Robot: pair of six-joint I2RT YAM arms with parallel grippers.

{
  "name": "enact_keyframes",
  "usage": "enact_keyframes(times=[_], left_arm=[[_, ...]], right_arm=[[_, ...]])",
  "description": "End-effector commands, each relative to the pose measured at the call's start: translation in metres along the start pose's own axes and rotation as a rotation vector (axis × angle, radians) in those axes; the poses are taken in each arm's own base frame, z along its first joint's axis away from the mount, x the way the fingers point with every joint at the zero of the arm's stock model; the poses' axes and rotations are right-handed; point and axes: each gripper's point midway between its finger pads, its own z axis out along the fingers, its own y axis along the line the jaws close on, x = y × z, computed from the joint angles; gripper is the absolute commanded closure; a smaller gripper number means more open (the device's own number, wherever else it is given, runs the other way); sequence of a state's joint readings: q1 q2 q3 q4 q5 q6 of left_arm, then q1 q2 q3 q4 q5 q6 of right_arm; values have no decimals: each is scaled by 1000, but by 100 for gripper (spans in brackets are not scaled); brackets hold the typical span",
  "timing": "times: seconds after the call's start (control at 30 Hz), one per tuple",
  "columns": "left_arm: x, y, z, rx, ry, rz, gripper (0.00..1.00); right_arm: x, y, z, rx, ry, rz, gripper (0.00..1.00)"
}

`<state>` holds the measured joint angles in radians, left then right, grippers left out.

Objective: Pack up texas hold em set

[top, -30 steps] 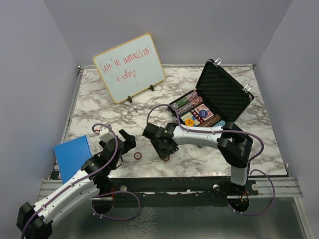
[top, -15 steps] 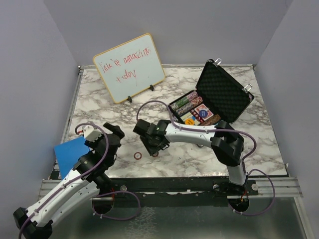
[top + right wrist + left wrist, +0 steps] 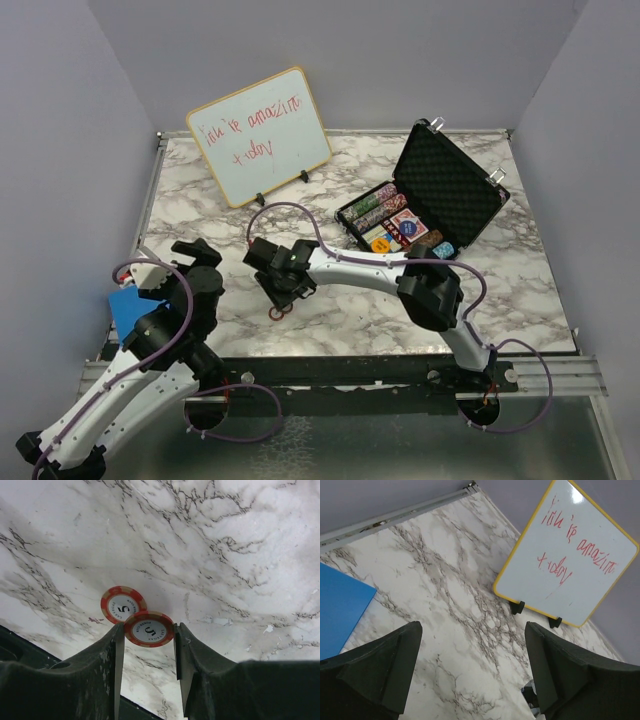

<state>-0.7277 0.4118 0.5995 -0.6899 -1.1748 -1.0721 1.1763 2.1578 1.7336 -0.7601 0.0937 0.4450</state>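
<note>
The black briefcase [image 3: 455,185] stands open at the back right, with rows of poker chips [image 3: 375,208], red card decks [image 3: 408,225] and an orange disc [image 3: 380,244] in its tray. My right gripper [image 3: 283,298] reaches far left of it, low over the marble. In the right wrist view its fingers [image 3: 148,635] are shut on a red "5" chip [image 3: 148,629], held flat just above the table. A second red "5" chip [image 3: 121,605] lies on the marble, touching or just under the held one. My left gripper [image 3: 200,255] hangs open at the left, nothing between its fingers [image 3: 472,670].
A wood-framed whiteboard [image 3: 258,135] with red writing stands on two feet at the back left, also in the left wrist view [image 3: 570,555]. A blue flat block [image 3: 125,305] lies at the table's left front edge, beneath the left arm.
My right gripper has travelled left across the marble with the red chip, up to the chip lying there. The left arm has drawn back to the left and risen.
</note>
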Motion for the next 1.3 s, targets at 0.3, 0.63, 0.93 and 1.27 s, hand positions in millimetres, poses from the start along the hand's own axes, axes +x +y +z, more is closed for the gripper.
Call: enact_keyframes(times=[0.3,0.63,0.93,1.27], left_arm=[[-20,12,-2,-30,-60,-5,9],[-15,13,-3,-22,-47,-9,8],[-13,12,-2,-22,-41,-5,7],[-10,13,-2,-19,-35,-11,6]], right_arm=[[8,24,17,-29,46,-71,59],[5,26,23,-30,30,-76,57],[0,31,26,-49,11,-76,54],[9,33,29,-43,36,-100,29]])
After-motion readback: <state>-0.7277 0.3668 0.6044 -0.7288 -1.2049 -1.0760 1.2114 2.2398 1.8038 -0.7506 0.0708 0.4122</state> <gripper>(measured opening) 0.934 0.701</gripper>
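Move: The right hand holds one red chip level between its fingertips, just over the table. The matching red chip lies flat about 3 cm to that hand's left, 1 cm back and 2 cm below. The open case's tray is some 28 cm to the right and 23 cm ahead; the blue panel is about 36 cm to the left and 2 cm back. From the raised left hand, the lying chip is roughly 19 cm to the right, 6 cm back and 20 cm below. The right hand sets its held red chip onto the one lying on the table and lets go: it eases about 2 cm left with a slight draw back, sinks some 1.5 cm, then creeps the last half centimetre left and spreads its fingers well clear on both sides, staying low over the chips. ##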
